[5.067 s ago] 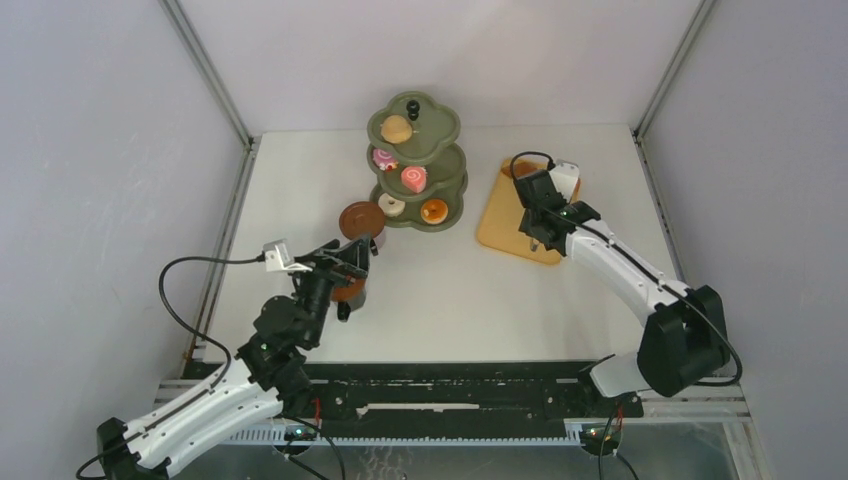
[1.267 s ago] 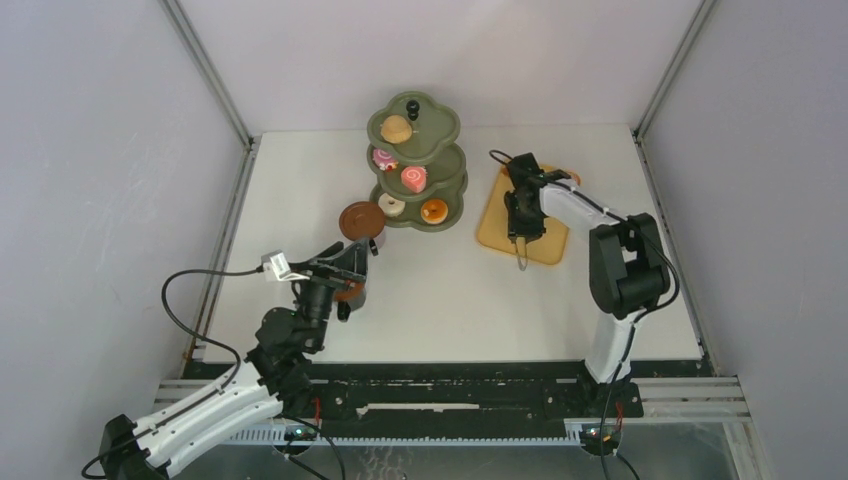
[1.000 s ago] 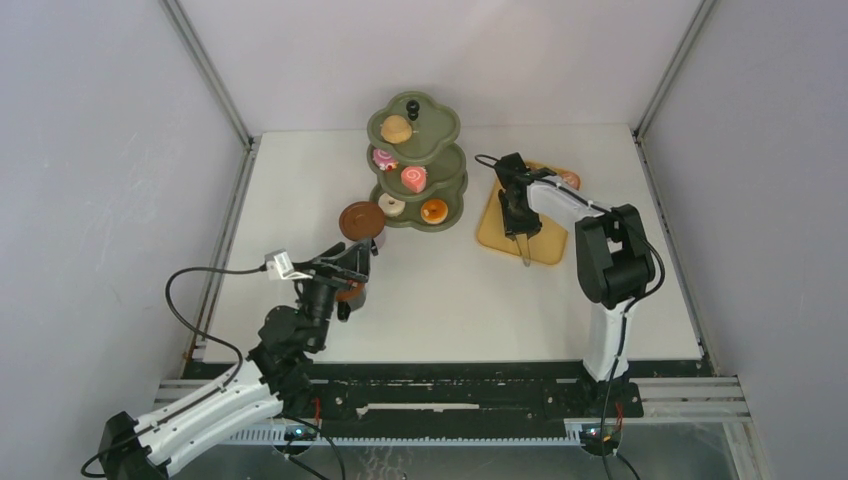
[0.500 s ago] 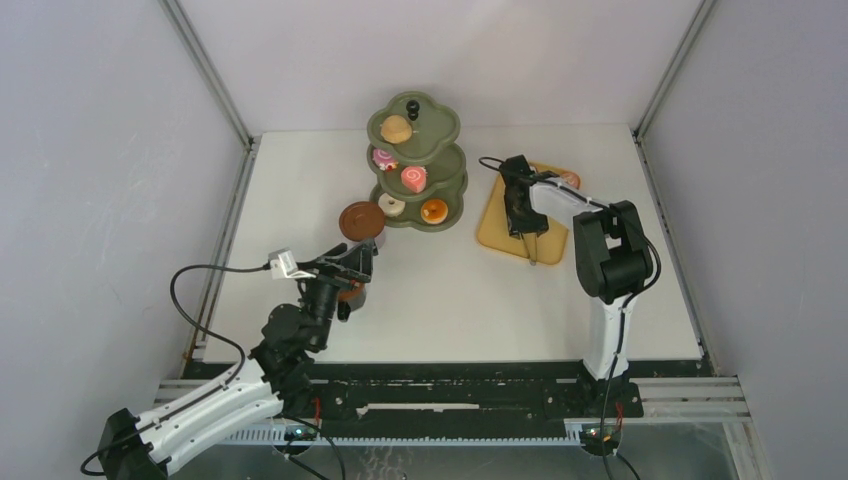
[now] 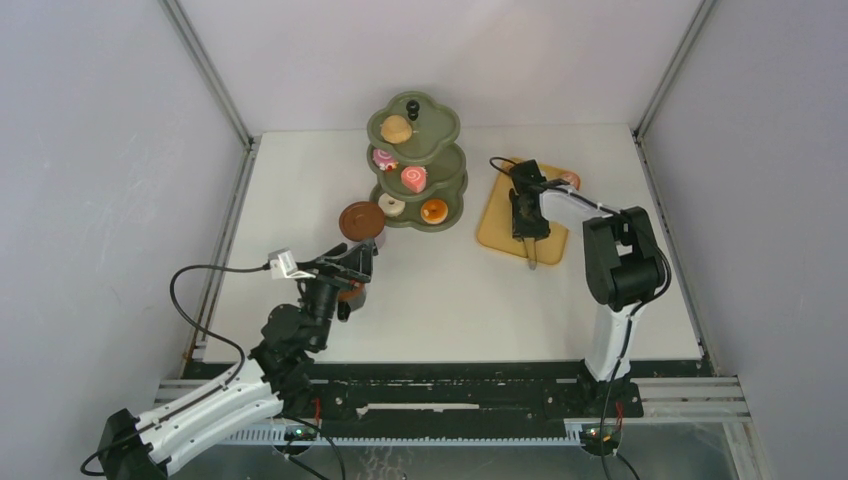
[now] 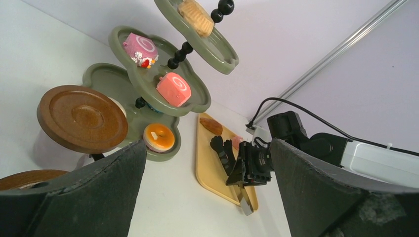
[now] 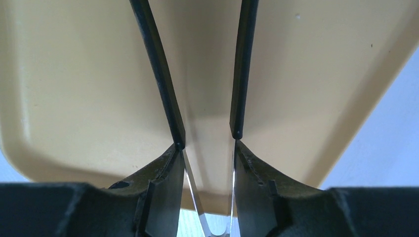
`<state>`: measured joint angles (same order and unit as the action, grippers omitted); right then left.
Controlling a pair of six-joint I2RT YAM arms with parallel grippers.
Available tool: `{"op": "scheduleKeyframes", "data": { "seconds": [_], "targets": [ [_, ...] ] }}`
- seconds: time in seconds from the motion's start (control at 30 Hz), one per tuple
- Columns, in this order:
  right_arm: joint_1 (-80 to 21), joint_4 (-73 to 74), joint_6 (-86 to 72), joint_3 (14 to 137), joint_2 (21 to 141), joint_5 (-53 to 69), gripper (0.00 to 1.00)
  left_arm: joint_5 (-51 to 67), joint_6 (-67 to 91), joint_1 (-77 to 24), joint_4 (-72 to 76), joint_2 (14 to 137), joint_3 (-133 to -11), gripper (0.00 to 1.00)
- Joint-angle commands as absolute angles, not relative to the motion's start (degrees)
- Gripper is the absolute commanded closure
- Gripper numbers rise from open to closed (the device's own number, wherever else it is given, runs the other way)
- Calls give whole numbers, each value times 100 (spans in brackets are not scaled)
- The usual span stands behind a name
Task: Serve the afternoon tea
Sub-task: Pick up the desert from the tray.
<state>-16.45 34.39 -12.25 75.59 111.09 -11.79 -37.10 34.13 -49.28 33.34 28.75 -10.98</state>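
Note:
The olive-green stand (image 5: 448, 128) at the back middle carries a brown bun (image 5: 397, 128), pink swirl cakes (image 5: 413, 178) and donuts (image 5: 434, 210). My right gripper (image 5: 525, 215) hovers over the yellow tray (image 5: 495, 225), shut on the black tongs (image 5: 529, 248). In the right wrist view my right gripper (image 7: 206, 148) presses both tong arms (image 7: 158, 74), which point out over the tray. A brown saucer (image 5: 361, 220) stands left of the stand. My left gripper (image 5: 350, 268) is open just above a brown cup (image 5: 348, 292). From the left wrist, the stand (image 6: 148, 79) and saucer (image 6: 81, 118) lie ahead.
A pink cake (image 5: 570, 180) and a brown bun (image 6: 211, 126) lie at the tray's far end. Metal frame posts (image 5: 210, 75) rise at the back corners. The right arm's cable (image 5: 500, 162) loops beside the stand.
My right gripper has shifted a little right and nearer over the tray with the tongs, their tips swinging round. The left arm has stayed put.

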Motion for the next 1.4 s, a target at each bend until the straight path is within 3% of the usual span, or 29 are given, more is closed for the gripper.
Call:
{"op": "scheduleKeyframes", "data": {
  "seconds": [0.0, 0.4, 1.37],
  "targets": [
    [-1642, 3478, -1629, 7427, 10647, -1050, 55, -3605, 3428, -4947, 3516, 2773, -1082, 0],
    [-1147, 4284, -2011, 7612, 10016, -1162, 54, -3460, 3463, -4948, 3507, 2566, -1059, 0],
    [-508, 5256, -1932, 9505, 11532, -1403, 53, -3170, 3559, -4948, 3630, 2808, -1151, 0]
  ]
}}
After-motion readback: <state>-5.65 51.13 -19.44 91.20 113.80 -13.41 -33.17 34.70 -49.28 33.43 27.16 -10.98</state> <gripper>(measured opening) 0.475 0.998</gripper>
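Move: The right hand holds the open tongs over the bare part of the tray, and the pink dessert in the tray's far right corner lies about 18 cm ahead and 13 cm to the right, roughly 3 cm lower. The tray's middle is some 8 cm straight ahead, and the brown pastry about 20 cm ahead and 1 cm to the left, both slightly below the hand. From the idle left hand the pink dessert lies roughly 32 cm ahead, 55 cm right and 25 cm down. The right hand, keeping its grip on the still-open tongs, first draws back about 2 cm as it rises between 4 and 5 cm, then swings some 6 cm to the right across the tray towards its right edge. It finishes by reaching forward about 4 cm towards the pink dessert at roughly the raised height, having turned about 20 degrees clockwise so that the tongs' tips point out to that corner. ##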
